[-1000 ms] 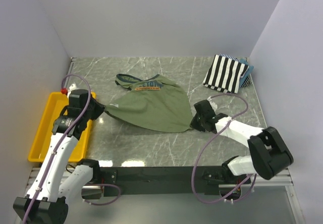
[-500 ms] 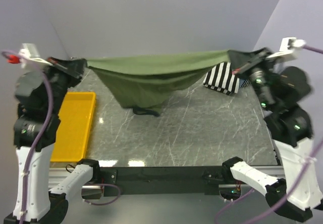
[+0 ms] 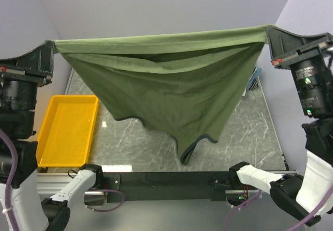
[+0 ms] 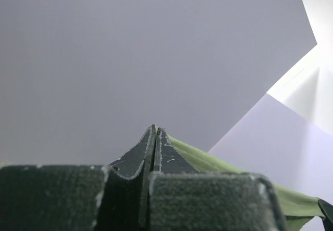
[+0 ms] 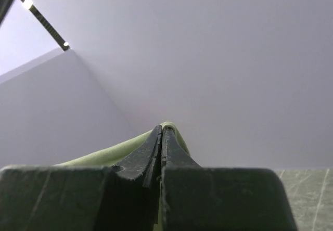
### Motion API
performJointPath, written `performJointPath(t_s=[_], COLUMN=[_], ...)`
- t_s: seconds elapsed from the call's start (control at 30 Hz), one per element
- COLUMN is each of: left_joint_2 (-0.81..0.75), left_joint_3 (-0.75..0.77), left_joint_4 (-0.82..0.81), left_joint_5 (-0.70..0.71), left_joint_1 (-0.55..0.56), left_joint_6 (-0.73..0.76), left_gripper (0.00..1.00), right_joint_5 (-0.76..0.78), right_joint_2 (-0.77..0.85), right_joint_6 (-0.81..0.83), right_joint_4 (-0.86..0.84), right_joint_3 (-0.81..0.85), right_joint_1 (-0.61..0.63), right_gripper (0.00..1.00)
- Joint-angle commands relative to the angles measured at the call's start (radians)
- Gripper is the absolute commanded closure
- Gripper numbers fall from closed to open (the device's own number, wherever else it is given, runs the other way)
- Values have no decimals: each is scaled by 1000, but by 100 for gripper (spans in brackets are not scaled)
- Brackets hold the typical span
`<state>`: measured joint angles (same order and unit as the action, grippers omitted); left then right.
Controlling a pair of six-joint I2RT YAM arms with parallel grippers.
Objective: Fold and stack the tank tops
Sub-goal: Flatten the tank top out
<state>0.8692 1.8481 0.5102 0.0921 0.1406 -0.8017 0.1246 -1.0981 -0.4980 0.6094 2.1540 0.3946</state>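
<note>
The olive-green tank top [image 3: 171,85] hangs in the air, stretched wide between both arms high above the table. Its top edge runs taut from left to right and its body droops to a point with navy trim near the table's front. My left gripper [image 3: 52,45] is shut on the cloth's left corner; green fabric [image 4: 208,161] shows past its closed tips [image 4: 155,129]. My right gripper [image 3: 267,29] is shut on the right corner, with fabric [image 5: 104,153] wrapped over its tips [image 5: 162,128]. The striped tank top is hidden behind the hanging cloth.
A yellow tray [image 3: 67,129] lies on the marble table [image 3: 244,132] at the left edge. A bit of blue cloth [image 3: 254,77] peeks out at the back right by the wall. Grey walls enclose the table on three sides.
Both arms have lifted the green tank top from lying on the table to hanging high and spread wide; it now covers the striped top from view.
</note>
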Motion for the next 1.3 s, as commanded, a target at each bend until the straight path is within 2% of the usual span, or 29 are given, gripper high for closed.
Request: performJointPath(t_s=[0.0, 0.1, 0.17, 0.27, 0.37, 0.4, 0.47, 0.5, 0.6, 0.67, 0.7, 0.83, 0.97, 1.03, 1.07, 1.13, 1.17, 1.27], left_joint_2=[76, 120, 184, 330, 551, 670, 801, 938, 1144, 1143, 1105, 1071, 1062, 1050, 1041, 995, 948, 858], left_joint_3=[-9, -50, -70, -20, 132, 233, 363, 537, 803, 752, 664, 658, 636, 556, 510, 309, 143, -118], left_joint_4=[-62, -127, -180, -246, -323, -344, -401, -406, -502, -667, -791, -857, -871, -884, -897, -941, -993, -1070], left_joint_5=[28, 5, -3, -17, -129, -193, -268, -343, -434, -479, -480, -465, -476, -500, -538, -569, -593, -604], left_joint_1=[-4, -4, -4, -9, -61, -73, -116, -131, -209, -263, -274, -282, -299, -300, -300, -300, -300, -292], left_joint_6=[-4, -24, -24, -10, -31, -40, -66, -77, -157, -252, -269, -188, -180, -194, -205, -263, -283, -310], left_gripper=[99, 100, 99, 99, 99, 100, 99, 99, 99, 99, 99, 100, 99, 99, 99, 100, 99, 99], right_joint_5=[12, -6, -87, -166, -187, -197, -232, -236, -240, -229, -218, -194, -187, -197, -206, -204, -212, -223], right_joint_2=[-64, -138, -186, -319, -526, -637, -732, -788, -800, -772, -761, -755, -761, -740, -696, -636, -579, -476], right_joint_6=[44, 53, 30, -3, -20, -27, -56, -65, -74, -45, -31, 18, 24, 19, 13, -8, -19, -62], right_joint_4=[-37, -71, -117, -195, -211, -212, -262, -296, -462, -574, -606, -726, -740, -715, -721, -758, -772, -792], right_joint_3=[-2, 0, -5, 27, 217, 344, 444, 483, 430, 399, 374, 395, 396, 325, 270, 43, -112, -334], right_joint_1=[-3, -20, -63, -115, -151, -160, -187, -197, -227, -234, -234, -234, -246, -249, -249, -249, -249, -249], right_gripper=[100, 100, 100, 100, 100, 100, 100, 100, 100, 100, 100, 100, 100, 100, 100, 100, 100, 100])
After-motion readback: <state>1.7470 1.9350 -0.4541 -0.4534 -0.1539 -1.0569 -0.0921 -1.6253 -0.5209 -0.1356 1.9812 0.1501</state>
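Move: Both hands hold the tank top up by its hem corners, the body hanging between them, its middle some 20 cm right of the left hand and 25 cm down. From the left hand the open table middle lies about 20 cm ahead, 21 right and 64 below; the yellow tray is 9 ahead, 18 left, 63 down. From the right hand that table middle is 19 ahead, 17 left, 67 below, and the striped stack 36 ahead, 14 right, 66 down. Keeping both hem corners pinched in shut fingers, the two hands sweep the hanging tank top fast forward, high over the table towards its far side, about 40 cm with the left and 35 cm with the right, sinking some 10 cm as the fingertips tip slightly down. They then whip back towards the robot by 8 cm or so while rising and tilting the fingertips up, and at the very end start to sink again, the left hand having turned some 15 degrees clockwise. ##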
